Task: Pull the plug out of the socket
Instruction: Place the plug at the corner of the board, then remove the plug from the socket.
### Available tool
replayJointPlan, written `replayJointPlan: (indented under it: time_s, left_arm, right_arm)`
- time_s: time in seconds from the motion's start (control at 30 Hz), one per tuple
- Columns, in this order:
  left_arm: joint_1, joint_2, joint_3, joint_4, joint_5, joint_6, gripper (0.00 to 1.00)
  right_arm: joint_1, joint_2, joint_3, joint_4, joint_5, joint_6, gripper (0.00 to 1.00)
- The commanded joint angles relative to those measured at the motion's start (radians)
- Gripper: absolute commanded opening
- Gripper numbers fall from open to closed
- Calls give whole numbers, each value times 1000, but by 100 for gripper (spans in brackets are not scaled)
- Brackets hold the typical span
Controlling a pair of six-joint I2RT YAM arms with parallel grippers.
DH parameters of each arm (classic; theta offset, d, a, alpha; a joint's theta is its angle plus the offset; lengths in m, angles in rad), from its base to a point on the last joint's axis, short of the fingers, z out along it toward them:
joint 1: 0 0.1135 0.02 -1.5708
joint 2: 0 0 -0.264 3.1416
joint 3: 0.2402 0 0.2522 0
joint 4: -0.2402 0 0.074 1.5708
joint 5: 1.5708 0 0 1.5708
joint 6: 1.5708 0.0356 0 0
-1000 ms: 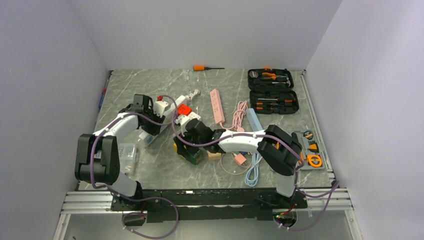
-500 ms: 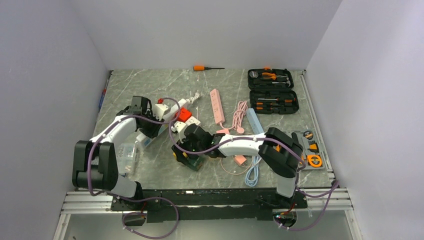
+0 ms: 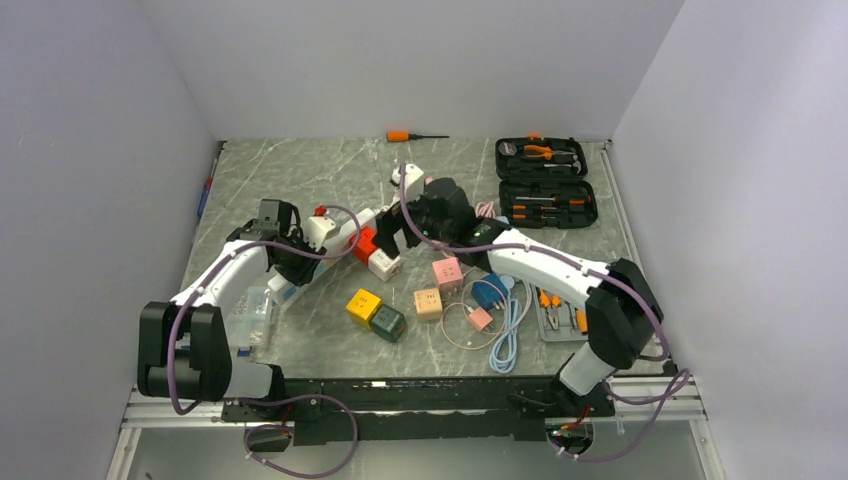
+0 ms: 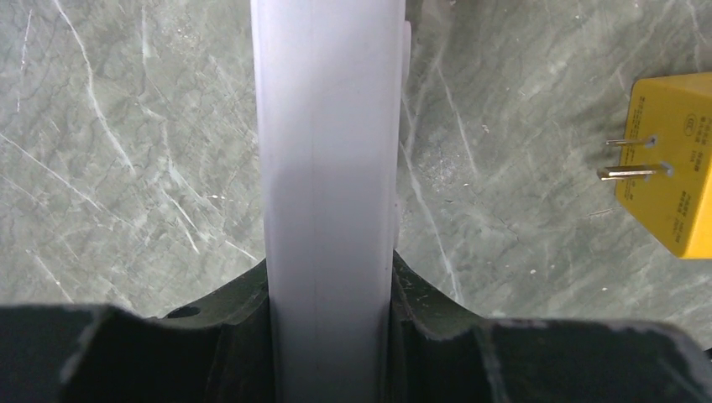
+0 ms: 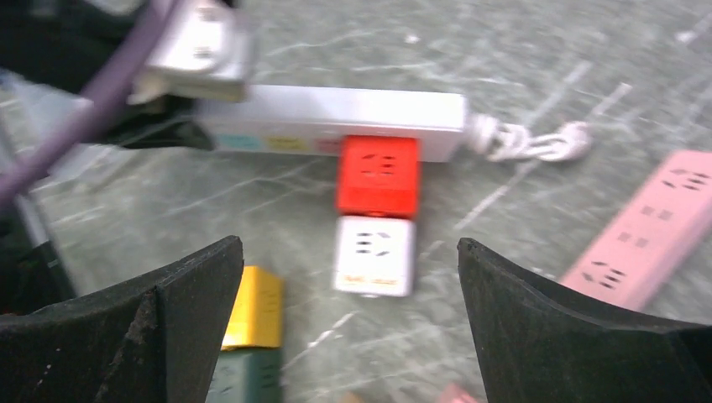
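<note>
My left gripper is shut on one end of the white socket strip; in the left wrist view the strip fills the gap between the jaws. A red cube plug sits in the strip's side, with a white cube stacked on it. My right gripper hovers open just above and behind them; in its wrist view the red plug and white cube lie between the wide-apart fingers. A yellow cube and green cube lie joined on the table, apart from the strip.
The yellow cube's bare prongs show in the left wrist view. A pink strip, pink cube, tan cube, blue adapter and cables lie right of centre. An open tool case stands at the back right.
My right gripper has let go of the yellow and green cubes, opened wide and swung back and up to above the red plug. The left gripper keeps its hold on the strip.
</note>
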Motion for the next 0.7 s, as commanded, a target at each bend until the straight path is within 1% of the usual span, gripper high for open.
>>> replayJointPlan:
  time_s: [0.0, 0.13, 0.23, 0.37, 0.53, 0.67]
  left_arm:
    - [-5, -56, 20, -6, 65, 9, 0]
    - [-5, -96, 1, 4, 94, 6, 0]
    - [-5, -116, -14, 6, 104, 8, 0]
    - [-5, -105, -7, 2, 93, 4, 0]
    - [-5, -93, 0, 12, 91, -9, 0]
    - [-5, -84, 13, 10, 89, -16, 0]
  right_arm:
    - [-64, 89, 68, -7, -22, -44, 100]
    - [-76, 197, 116, -6, -35, -49, 100]
    - [-79, 237, 132, 26, -77, -27, 100]
    - [-72, 285, 169, 33, -99, -10, 100]
    - [-49, 337, 190, 54, -57, -13, 100]
    - [-19, 404, 243, 27, -17, -47, 100]
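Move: The red plug in the strip's side lies about 5 cm ahead of my open right hand, 6 cm left and 15 cm below. The white plug stacked on it is only 1 cm ahead and 2 cm left. On the table, the yellow plug sits some 9 cm back and 6 cm left, the green one 12 cm back and 1 cm left. From my left hand, holding the strip, the red plug is about 6 cm ahead and 14 cm right. I drop my right hand some 9 cm towards the red plug, first swinging about 5 cm forward while sinking, then easing left at the low level, fingers wide open and tipping about 10 degrees further down. My left hand keeps its grip on the strip and draws it back a little under 2 cm, raising it slightly. ##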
